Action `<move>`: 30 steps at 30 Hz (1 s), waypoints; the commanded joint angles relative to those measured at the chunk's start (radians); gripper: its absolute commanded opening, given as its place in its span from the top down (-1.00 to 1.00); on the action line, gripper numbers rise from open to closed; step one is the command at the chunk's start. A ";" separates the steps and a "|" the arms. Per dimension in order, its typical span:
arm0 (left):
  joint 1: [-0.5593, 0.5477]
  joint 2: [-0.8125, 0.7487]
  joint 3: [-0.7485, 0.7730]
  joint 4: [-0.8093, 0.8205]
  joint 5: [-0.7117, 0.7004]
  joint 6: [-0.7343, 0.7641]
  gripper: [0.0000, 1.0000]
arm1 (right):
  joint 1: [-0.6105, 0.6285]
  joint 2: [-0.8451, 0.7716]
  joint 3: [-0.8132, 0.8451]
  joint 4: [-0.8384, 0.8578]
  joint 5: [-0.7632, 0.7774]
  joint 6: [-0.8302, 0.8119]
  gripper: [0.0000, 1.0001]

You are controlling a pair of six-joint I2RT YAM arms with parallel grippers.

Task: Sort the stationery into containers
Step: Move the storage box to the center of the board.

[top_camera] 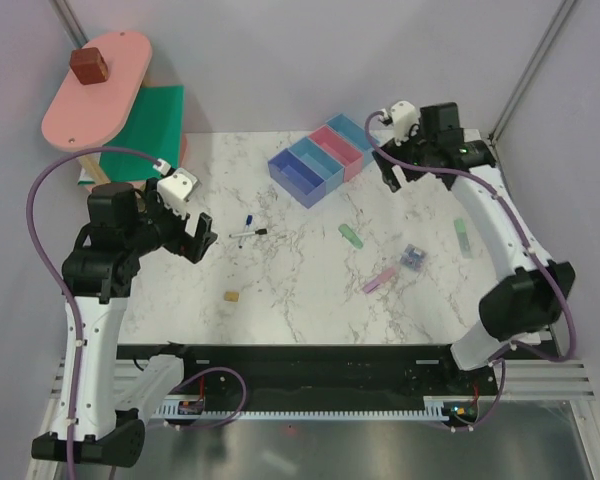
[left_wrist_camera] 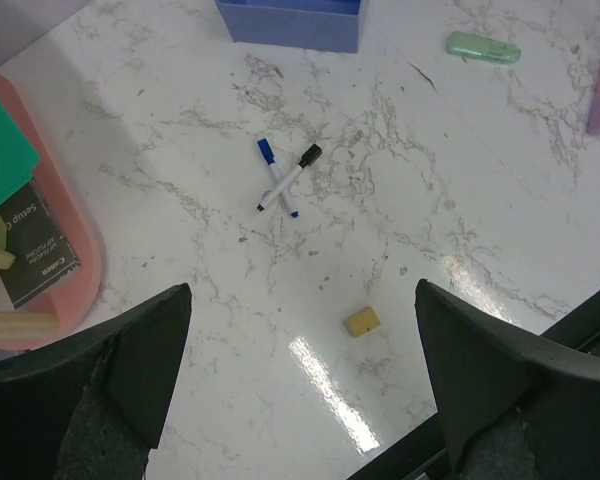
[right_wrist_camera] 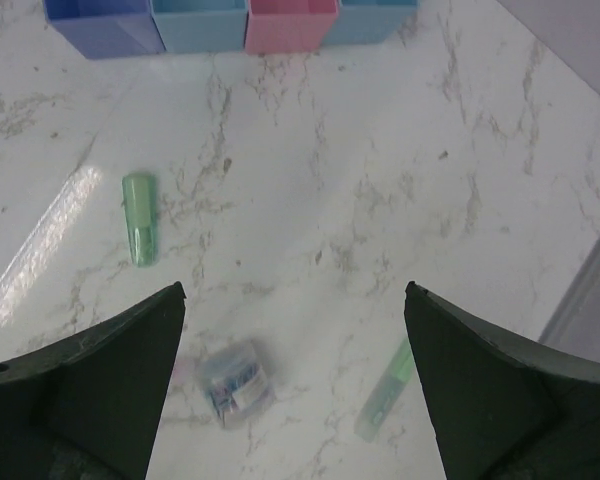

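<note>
The four joined containers (top_camera: pixel 320 160) stand at the back of the marble table; the right wrist view has the whole row (right_wrist_camera: pixel 230 20) along its top edge. Two thin white markers (top_camera: pixel 248 231) lie crossed (left_wrist_camera: pixel 288 180) left of centre, with a tiny tan block (top_camera: pixel 232 296) nearer the front (left_wrist_camera: pixel 362 321). A mint-green piece (top_camera: pixel 351 235), a pink-lilac bar (top_camera: pixel 378 280) and a purple-blue bundle (top_camera: pixel 412 257) lie right of centre. My left gripper (top_camera: pixel 187 230) hovers open (left_wrist_camera: pixel 302 290) left of the markers. Beside the containers' right end, my right gripper (top_camera: pixel 392 170) hangs open (right_wrist_camera: pixel 295 290), holding nothing.
A pink-and-green tiered shelf (top_camera: pixel 95 95) stands at the back left with a brown cube (top_camera: pixel 88 65) on top. A pale green pen-like piece (top_camera: pixel 461 235) lies near the table's right edge (right_wrist_camera: pixel 385 395). Grey walls close the sides.
</note>
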 commanded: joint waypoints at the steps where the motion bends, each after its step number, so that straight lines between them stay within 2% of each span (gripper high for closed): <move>1: -0.001 0.041 0.017 0.034 0.025 0.109 -0.99 | 0.079 0.203 0.177 0.188 -0.007 0.042 -0.96; 6: -0.003 0.094 0.034 0.033 -0.001 0.159 -0.99 | 0.148 0.545 0.473 0.248 -0.032 0.090 -0.83; 10: -0.006 0.125 0.045 0.034 -0.016 0.175 -0.99 | 0.162 0.767 0.680 0.298 -0.032 0.133 -0.57; 12: -0.007 0.130 0.043 0.034 -0.021 0.182 -0.99 | 0.170 0.873 0.770 0.330 -0.024 0.124 -0.56; 16: -0.007 0.134 0.039 0.034 -0.038 0.193 -0.99 | 0.177 0.973 0.788 0.403 -0.041 0.113 -0.53; 24: -0.007 0.136 0.042 0.034 -0.042 0.150 -0.99 | 0.177 1.032 0.723 0.495 -0.019 0.078 -0.39; 27: -0.007 0.131 0.042 0.033 -0.045 0.132 -0.99 | 0.177 1.033 0.683 0.499 -0.018 0.033 -0.20; 30: -0.007 0.130 0.037 0.019 -0.049 0.132 -0.99 | 0.177 1.018 0.627 0.499 -0.018 -0.036 0.08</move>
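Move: From the right hand, the middle of the storage box, on the divider between the light-blue and pink compartments, lies about 24 cm ahead, 18 cm left and 22 cm down. A green marker lies near the path, about 3 cm ahead and 10 cm left; a small purple block sits roughly 3 cm back and 6 cm right, both about 24 cm below. For the left hand the box's middle is some 39 cm ahead, 22 cm right and 27 cm lower. Sweep the right gripper forward and left to the storage box, sinking as it goes, then drop nearly straight down over the divider beside the pink compartment, about 22 cm forward and 17 cm left in all. Narrow the fingers to about half open, one on either side of the divider. Meanwhile ease the left gripper, still open, about 3 cm forward and 3 cm down. ##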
